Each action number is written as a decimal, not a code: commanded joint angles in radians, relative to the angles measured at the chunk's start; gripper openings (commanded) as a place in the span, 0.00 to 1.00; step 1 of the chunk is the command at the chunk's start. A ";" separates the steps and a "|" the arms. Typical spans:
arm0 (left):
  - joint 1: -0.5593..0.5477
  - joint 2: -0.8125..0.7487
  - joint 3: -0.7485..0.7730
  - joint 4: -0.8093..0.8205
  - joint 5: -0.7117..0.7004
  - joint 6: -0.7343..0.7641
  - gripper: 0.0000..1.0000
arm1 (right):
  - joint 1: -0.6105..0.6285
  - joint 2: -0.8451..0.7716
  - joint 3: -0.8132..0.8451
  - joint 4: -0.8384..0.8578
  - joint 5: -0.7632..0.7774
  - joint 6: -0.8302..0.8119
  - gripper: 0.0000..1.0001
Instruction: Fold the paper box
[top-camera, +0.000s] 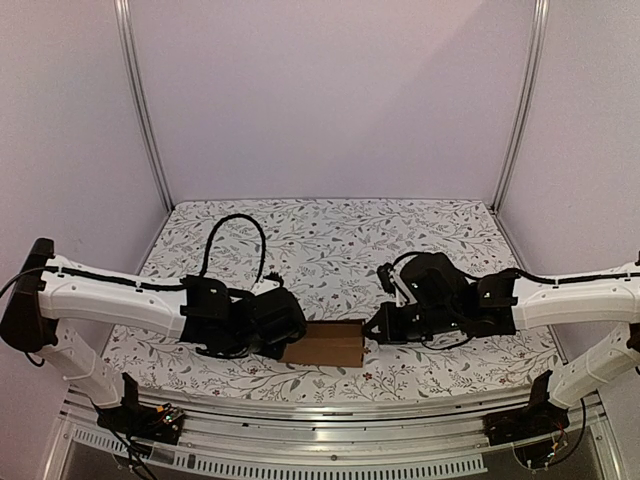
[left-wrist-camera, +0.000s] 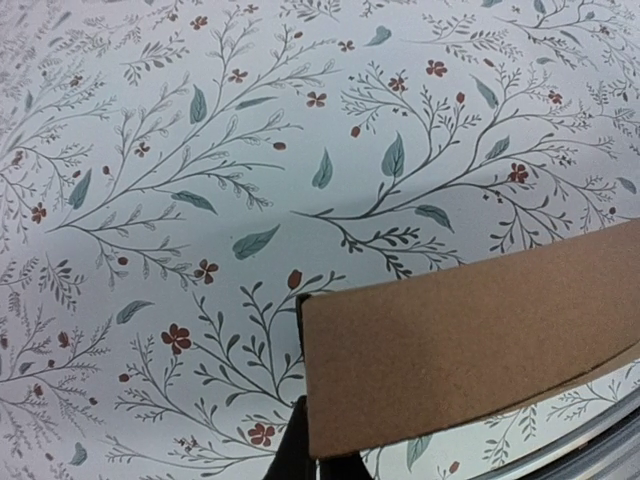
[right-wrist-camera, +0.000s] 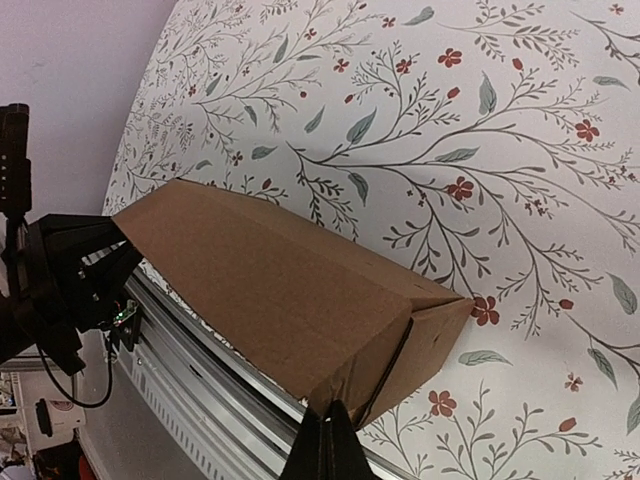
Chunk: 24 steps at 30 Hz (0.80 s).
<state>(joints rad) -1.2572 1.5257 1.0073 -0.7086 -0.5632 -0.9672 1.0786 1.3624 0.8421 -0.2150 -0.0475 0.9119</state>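
Note:
The paper box (top-camera: 325, 343) is a plain brown oblong, closed along its long sides, lying between my two grippers near the table's front edge. My left gripper (top-camera: 287, 335) is at its left end. In the left wrist view the shut fingertips (left-wrist-camera: 318, 460) pinch the lower left corner of the box (left-wrist-camera: 470, 340). My right gripper (top-camera: 373, 328) is at the right end. In the right wrist view its shut tips (right-wrist-camera: 328, 415) nip the creased bottom corner of the box (right-wrist-camera: 270, 280), whose end flap (right-wrist-camera: 435, 340) stands slightly ajar.
A floral cloth (top-camera: 330, 240) covers the table. A metal rail (right-wrist-camera: 200, 350) runs along the near edge right beside the box. The left arm's black wrist (right-wrist-camera: 60, 270) shows beyond the box's far end. A black cable (top-camera: 235, 235) loops above the left arm.

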 joint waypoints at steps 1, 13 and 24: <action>-0.028 0.029 0.020 0.008 0.037 0.016 0.00 | 0.004 -0.018 -0.060 0.068 -0.011 -0.056 0.00; -0.028 0.050 0.055 -0.017 0.052 0.013 0.00 | 0.063 0.015 -0.072 0.103 0.084 -0.118 0.14; -0.028 0.012 0.057 -0.072 0.048 0.005 0.00 | 0.064 -0.036 0.002 0.001 0.137 -0.185 0.43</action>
<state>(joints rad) -1.2633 1.5574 1.0527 -0.7338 -0.5354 -0.9619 1.1336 1.3624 0.7860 -0.1593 0.0460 0.7734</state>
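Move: My right hand's shut fingers are on the paper box's near right corner, which sits within a centimetre of the hand point. The middle of the box is about 8 cm to the left, 2 cm ahead and 4 cm lower. From my left hand, which grips the box's left end, that middle lies some 8 cm to the right, 2 cm ahead and a little below, and the near right corner about 16 cm to the right and roughly 3 cm up. With my right hand I bring the box's near right corner down about 2 cm and back towards me about 1 cm. Then I open the fingers to roughly two-fifths to let go, and start easing upwards, the wrist turning slightly. My left hand keeps its shut grip on the left end and shifts about 1 cm to the right. ##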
